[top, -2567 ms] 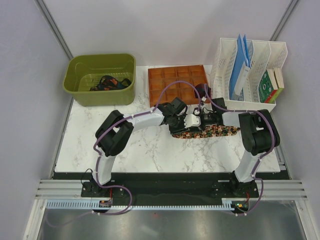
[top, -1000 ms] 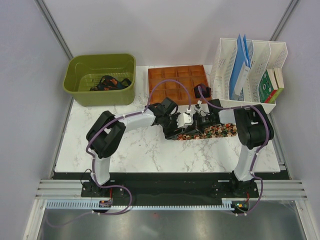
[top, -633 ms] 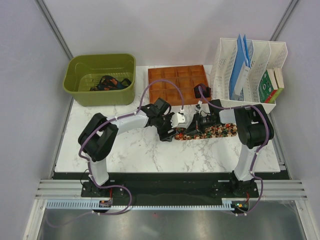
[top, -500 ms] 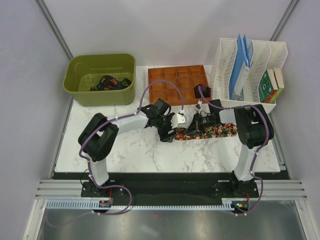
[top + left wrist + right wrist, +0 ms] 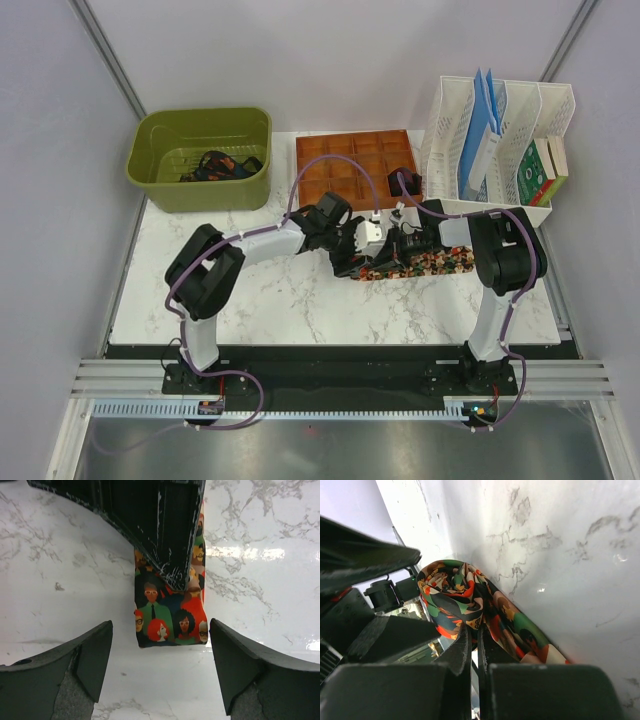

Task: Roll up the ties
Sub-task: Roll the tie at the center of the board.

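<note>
One busily speckled tie (image 5: 440, 262) lies flat on the marble table (image 5: 250, 300), its left end wound into a small roll (image 5: 452, 592). My right gripper (image 5: 474, 630) is shut on that rolled end, with the fabric wrapped around its fingers. In the left wrist view the tie's folded end (image 5: 170, 622) shows cartoon faces, and the right gripper's dark finger (image 5: 160, 530) lies on top of it. My left gripper (image 5: 160, 665) stands wide open just short of that end, touching nothing. Seen from above, the left gripper (image 5: 360, 255) faces the right gripper (image 5: 397, 250) closely.
A green bin (image 5: 200, 120) at the back left holds more dark ties (image 5: 215, 165). The orange compartment tray (image 5: 340, 165) behind the grippers has a dark roll (image 5: 403, 180) in one cell. A white file rack (image 5: 500, 140) stands at the back right.
The left gripper's jaws have opened wider; it drew back to the left, then returned toward the tie's rolled end. The right gripper has closed on the roll.
</note>
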`<action>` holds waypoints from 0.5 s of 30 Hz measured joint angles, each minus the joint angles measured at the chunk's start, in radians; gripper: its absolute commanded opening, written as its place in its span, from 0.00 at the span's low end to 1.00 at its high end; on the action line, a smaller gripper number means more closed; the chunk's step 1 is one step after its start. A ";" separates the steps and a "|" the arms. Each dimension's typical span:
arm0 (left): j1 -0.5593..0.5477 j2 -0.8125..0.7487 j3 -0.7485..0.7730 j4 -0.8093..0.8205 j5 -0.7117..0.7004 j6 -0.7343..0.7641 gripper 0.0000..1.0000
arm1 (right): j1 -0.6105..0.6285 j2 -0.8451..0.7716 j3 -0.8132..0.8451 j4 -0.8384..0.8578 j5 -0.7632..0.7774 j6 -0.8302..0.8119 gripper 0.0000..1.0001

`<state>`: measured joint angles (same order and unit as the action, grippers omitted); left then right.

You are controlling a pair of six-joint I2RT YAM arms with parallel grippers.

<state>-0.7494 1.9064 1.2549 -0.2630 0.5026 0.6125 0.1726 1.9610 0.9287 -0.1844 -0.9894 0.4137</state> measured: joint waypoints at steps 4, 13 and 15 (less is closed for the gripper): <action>-0.016 0.001 0.015 0.021 0.002 0.000 0.81 | 0.000 0.000 0.000 0.000 -0.001 0.000 0.00; -0.039 0.060 0.027 0.030 0.004 0.021 0.58 | 0.000 0.000 0.000 0.000 -0.002 0.000 0.00; -0.043 0.074 0.027 0.024 0.002 0.028 0.52 | 0.000 0.000 0.000 0.000 -0.002 0.000 0.00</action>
<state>-0.7929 1.9808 1.2823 -0.2390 0.5041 0.6407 0.1726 1.9610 0.9283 -0.1841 -0.9909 0.4137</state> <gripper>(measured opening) 0.634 0.031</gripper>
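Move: The rolled part of the tie sits close under the left hand, roughly 2 cm to its right, 1 cm back and 3 cm below the spread fingers. From the right hand, shut on the tie beside it, the roll is some 3 cm left, 1 cm back and about level. The flat tail's middle lies about 11 cm right of the left hand, level fore and aft, and the wooden box about 18 cm ahead of that hand and 2 cm left. Rightward about 2 cm in a shallow arc, first rising slightly, then sinking to end roughly 2 cm lower and 1 cm farther back, the left hand brings its spread fingers down astride the roll and starts closing them on its two sides. The right hand stays put, its shut fingers still pinching the tie beside the roll. ##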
